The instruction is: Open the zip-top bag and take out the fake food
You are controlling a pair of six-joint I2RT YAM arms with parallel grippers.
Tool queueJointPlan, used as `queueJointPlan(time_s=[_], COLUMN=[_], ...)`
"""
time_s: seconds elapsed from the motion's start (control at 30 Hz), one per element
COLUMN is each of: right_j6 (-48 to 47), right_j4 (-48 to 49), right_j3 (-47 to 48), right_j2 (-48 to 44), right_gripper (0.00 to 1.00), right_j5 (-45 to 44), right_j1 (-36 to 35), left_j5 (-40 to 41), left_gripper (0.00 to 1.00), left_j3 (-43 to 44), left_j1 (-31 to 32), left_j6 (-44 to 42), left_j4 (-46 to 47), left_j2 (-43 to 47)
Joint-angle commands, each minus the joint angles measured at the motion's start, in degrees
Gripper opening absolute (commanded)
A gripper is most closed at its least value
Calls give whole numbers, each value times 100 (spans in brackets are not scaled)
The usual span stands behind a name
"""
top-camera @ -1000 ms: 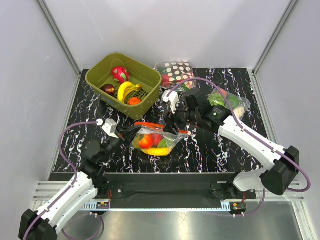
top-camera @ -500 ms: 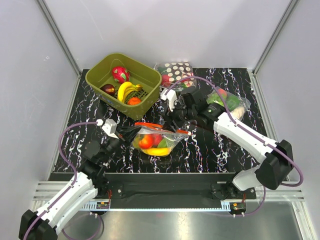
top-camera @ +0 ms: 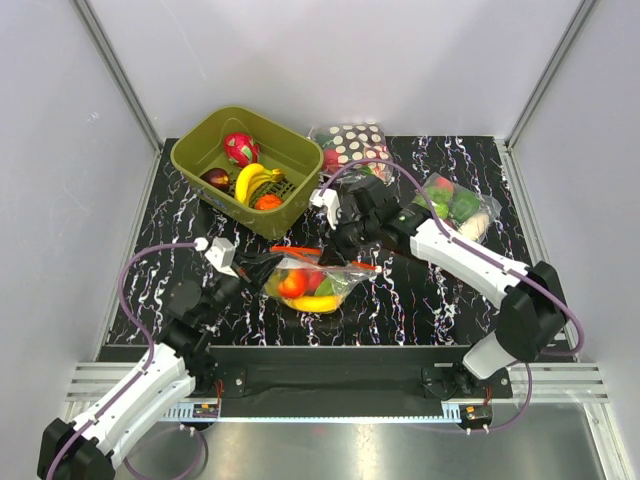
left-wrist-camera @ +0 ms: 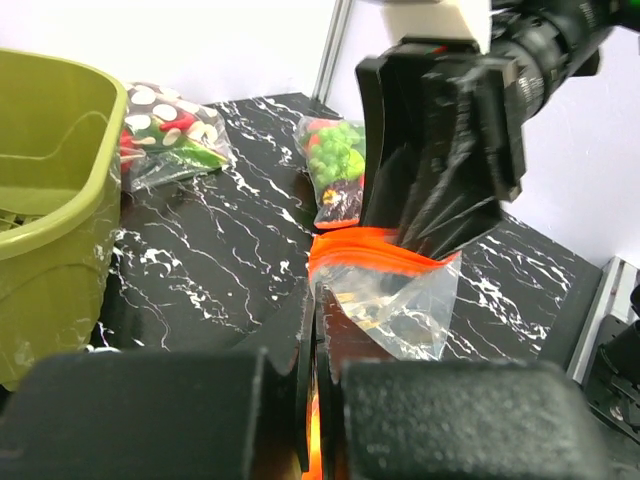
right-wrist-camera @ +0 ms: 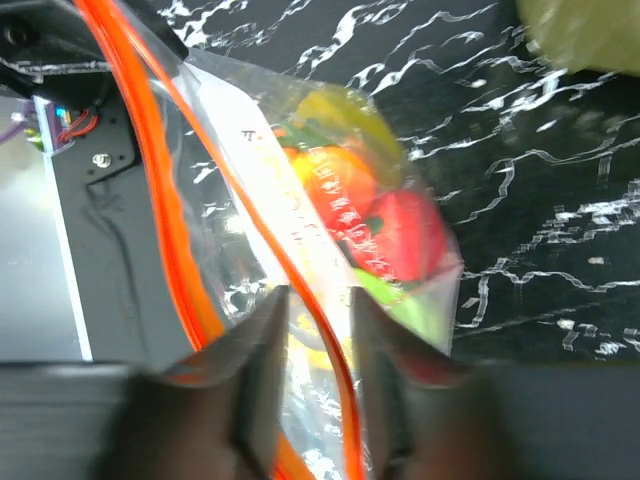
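The zip-top bag [top-camera: 335, 272] is held up above mid-table, its orange-red strip [top-camera: 300, 250] along the top edge. The fake food [top-camera: 296, 285] shows through the plastic: a red fruit, a yellow banana, orange and green pieces. My left gripper [top-camera: 262, 266] is shut on the bag's left end; in the left wrist view the orange strip [left-wrist-camera: 380, 252] runs from its jaws [left-wrist-camera: 320, 315]. My right gripper [top-camera: 345, 250] reaches down at the bag's mouth. In the right wrist view its fingers [right-wrist-camera: 318, 315] stand a little apart on either side of one orange strip [right-wrist-camera: 300, 275], with the red fruit [right-wrist-camera: 405, 232] beyond.
An olive basket [top-camera: 195, 140] at the back left holds a dragon fruit [top-camera: 240, 148], a banana and other toys. A polka-dot bag [top-camera: 352, 140] lies behind the right arm. A bag of green and red vegetables [top-camera: 455, 205] sits at the right.
The right gripper has shifted left over the bag's mouth and its jaws have narrowed around the orange strip. The left gripper has kept its hold, unmoved.
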State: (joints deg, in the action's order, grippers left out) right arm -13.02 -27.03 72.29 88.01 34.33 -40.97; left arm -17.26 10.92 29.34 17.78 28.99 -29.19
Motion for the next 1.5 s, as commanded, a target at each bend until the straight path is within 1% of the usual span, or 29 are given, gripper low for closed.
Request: queueJointPlan(time_s=[0.0, 0.03, 0.07, 0.1, 0.17, 0.2, 0.33, 0.43, 0.47, 0.5, 0.57, 0.67, 0.73, 0.77, 0.9, 0.97, 1.0, 1.03, 1.17, 1.2, 1.27, 1.37, 1.47], right_j6=[53, 97, 141, 194, 308, 326, 536, 729, 782, 835, 1020, 1257, 1266, 1301, 1556, 1548, 1565, 1565, 1600, 1618, 1662, 1697, 1697], right_j4=[171, 154, 171, 189, 250, 242, 119, -66, -101, -101, -49, 74, 127, 162, 224, 241, 242, 233, 303, 338, 443, 505, 575], right_j3=[224, 259, 311, 329, 329, 338, 408, 540, 575, 576, 576, 541, 532, 523, 453, 391, 374, 347, 189, 154, 31, -57, -154], right_j2=[111, 94, 59, 33, -134, -178, -442, -547, -583, -618, -714, -829, -890, -891, -952, -970, -961, -952, -917, -908, -908, -882, -864], right_gripper=[27, 1, 0, 0, 0, 0, 0, 0, 0, 0, 0, 0, 0, 0, 0, 0, 0, 0, 0, 0, 0, 0, 0], right_j5=[408, 356, 260, -63, -495, -915, -1621, -2122, -2236, -2464, -2597, -2685, -2712, -2686, -2694, -2642, -2624, -2607, -2423, -2361, -2212, -2053, -1895], right_j1=[19, 19, 28, 19, 19, 28, 159, 326, 379, 432, 642, 906, 924, 916, 915, 915, 915, 915, 915, 915, 915, 915, 915], left_j5=[-111, -7, 46, 116, 275, 302, 442, 337, 302, 232, 82, -23, -119, -164, -331, -392, -419, -436, -314, -296, -278, -199, -243], left_gripper=[1, 14, 28, 39, 53, 55, 58, 58, 58, 55, 53, 54, 57, 57, 60, 62, 63, 64, 66, 66, 67, 68, 70], left_j3=[349, 402, 559, 648, 867, 903, 1070, 1254, 1298, 1334, 1457, 1588, 1755, 1826, 2028, 2028, 2020, 2063, 2309, 2327, 2432, 2661, 2731], left_j1=[1, -7, -8, -8, -7, 1, -8, 1, 1, 19, 89, 300, 431, 475, 564, 573, 573, 581, 590, 590, 590, 599, 599], left_j6=[-73, -73, -73, -99, -56, -21, 217, 401, 550, 595, 717, 841, 894, 972, 1280, 1543, 1640, 1728, 1966, 2001, 2097, 2186, 2343], left_j4=[204, -49, -226, -401, -763, -816, -965, -1018, -984, -931, -720, -246, -18, 27, 448, 983, 1194, 1571, 1794, 1985, 2075, 1953, 2206], left_j2=[-52, -60, -69, -69, -17, 79, 238, 46, -25, -121, -446, -964, -1289, -1691, -2599, -2880, -3178, -3311, -3997, -4224, -4436, -4867, -5175])
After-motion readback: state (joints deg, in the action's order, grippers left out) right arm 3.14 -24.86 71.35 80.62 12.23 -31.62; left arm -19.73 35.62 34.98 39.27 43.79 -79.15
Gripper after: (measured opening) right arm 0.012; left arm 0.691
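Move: The right fingers, still closing, straddle the bag's zip rim near its middle, which lies about 1 cm left of and below their hand point. From there the tomato inside is some 6 cm left, 4 back and 8 below; the banana 2 left, 7 back and 10 below; the green basket roughly 16 left and 24 ahead, 12 lower. The left hand still pinches the rim's left end, with that middle part about 8 cm to its right, 1 back and 3 lower. The right fingers pinch shut on the zip rim and carry the bag about 9 cm forward and as far right, rising 5 cm and turning some 35 degrees clockwise, then ease down slightly. The left fingers open and let go of the rim's end; that hand lifts 5 cm, then sweeps right and forward, sinking again and tipping down about 25 degrees, to come open beside the bag. ##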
